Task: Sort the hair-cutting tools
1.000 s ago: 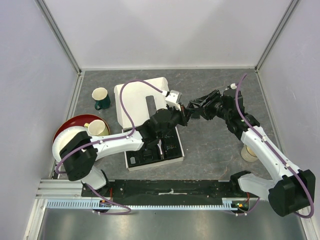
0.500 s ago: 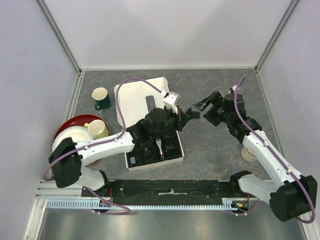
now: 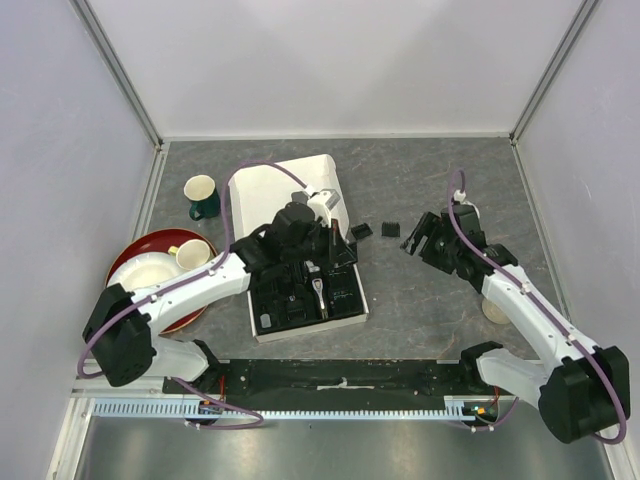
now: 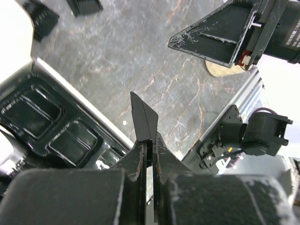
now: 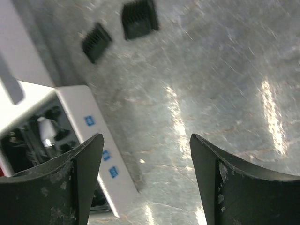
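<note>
Two small black comb guards (image 3: 362, 231) (image 3: 391, 229) lie side by side on the grey table, right of the white box. The right wrist view shows them (image 5: 97, 42) (image 5: 138, 18) far ahead, and both guards show at the top left of the left wrist view. My left gripper (image 3: 343, 252) hangs over the right edge of the box's black tray (image 3: 268, 322), shut, with a thin black piece between its fingertips (image 4: 143, 115). My right gripper (image 3: 415, 240) stands open and empty (image 5: 145, 140) just right of the guards. A silvery tool (image 3: 317, 291) lies in the tray.
The box's white lid (image 3: 262, 200) lies behind the tray. A green-and-cream mug (image 3: 203, 196) stands at the back left. A red plate (image 3: 135, 252) with a bowl and a cream mug (image 3: 193, 256) is at the left. A cream cup (image 3: 494, 309) stands beside the right arm.
The two grippers were close together right of the box. The left has drawn back over the tray and the right has backed off, jaws wider. The two guards now show on the table.
</note>
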Tool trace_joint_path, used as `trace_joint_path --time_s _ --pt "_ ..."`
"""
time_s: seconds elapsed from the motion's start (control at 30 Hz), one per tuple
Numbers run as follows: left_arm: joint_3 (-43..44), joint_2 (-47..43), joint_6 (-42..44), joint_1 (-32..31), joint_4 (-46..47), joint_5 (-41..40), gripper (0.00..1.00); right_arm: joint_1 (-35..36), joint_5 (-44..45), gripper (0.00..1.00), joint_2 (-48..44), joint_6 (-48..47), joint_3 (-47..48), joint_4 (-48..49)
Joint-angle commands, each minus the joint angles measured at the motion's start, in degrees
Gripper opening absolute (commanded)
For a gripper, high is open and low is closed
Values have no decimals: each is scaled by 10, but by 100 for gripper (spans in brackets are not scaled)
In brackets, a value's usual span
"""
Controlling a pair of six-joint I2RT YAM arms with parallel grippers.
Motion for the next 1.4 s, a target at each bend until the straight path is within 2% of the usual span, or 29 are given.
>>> trace_joint_path --time_s 0.0,0.33,0.57,1.37 --pt "-14 4 -69 15 -56 76 2 0 6 80 11 -25 -29 -17" --pt "-64 19 -128 17 -51 118 2 0 7 80 35 -20 -70 6" --pt "-128 14 -162 16 5 132 2 0 -9 82 53 -23 -93 38" --pt "-159 81 -238 17 122 199 2 -1 -29 82 67 -22 -130 68"
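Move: The small recess in the near right corner of the box, where the held black comb guard is being taken, lies about 8 cm back, 2 cm right and 18 cm below the left hand. From that hand the clipper is about 6 cm back and 4 cm left; the near guard on the table is 10 cm ahead and 7 cm right, both far below. From the empty right hand, the far guard is roughly 4 cm ahead, 6 cm left, 13 cm down. The black comb guard, still pinched in the left fingers, is carried down some 10 cm and back about 7 cm to the box's near right recess, quickly at first and then easing off, as the wrist tips the fingers steeper by about 30 degrees. The empty right hand, fingers staying wide, sinks about 10 cm and draws back 5 cm over bare table right of the box. ##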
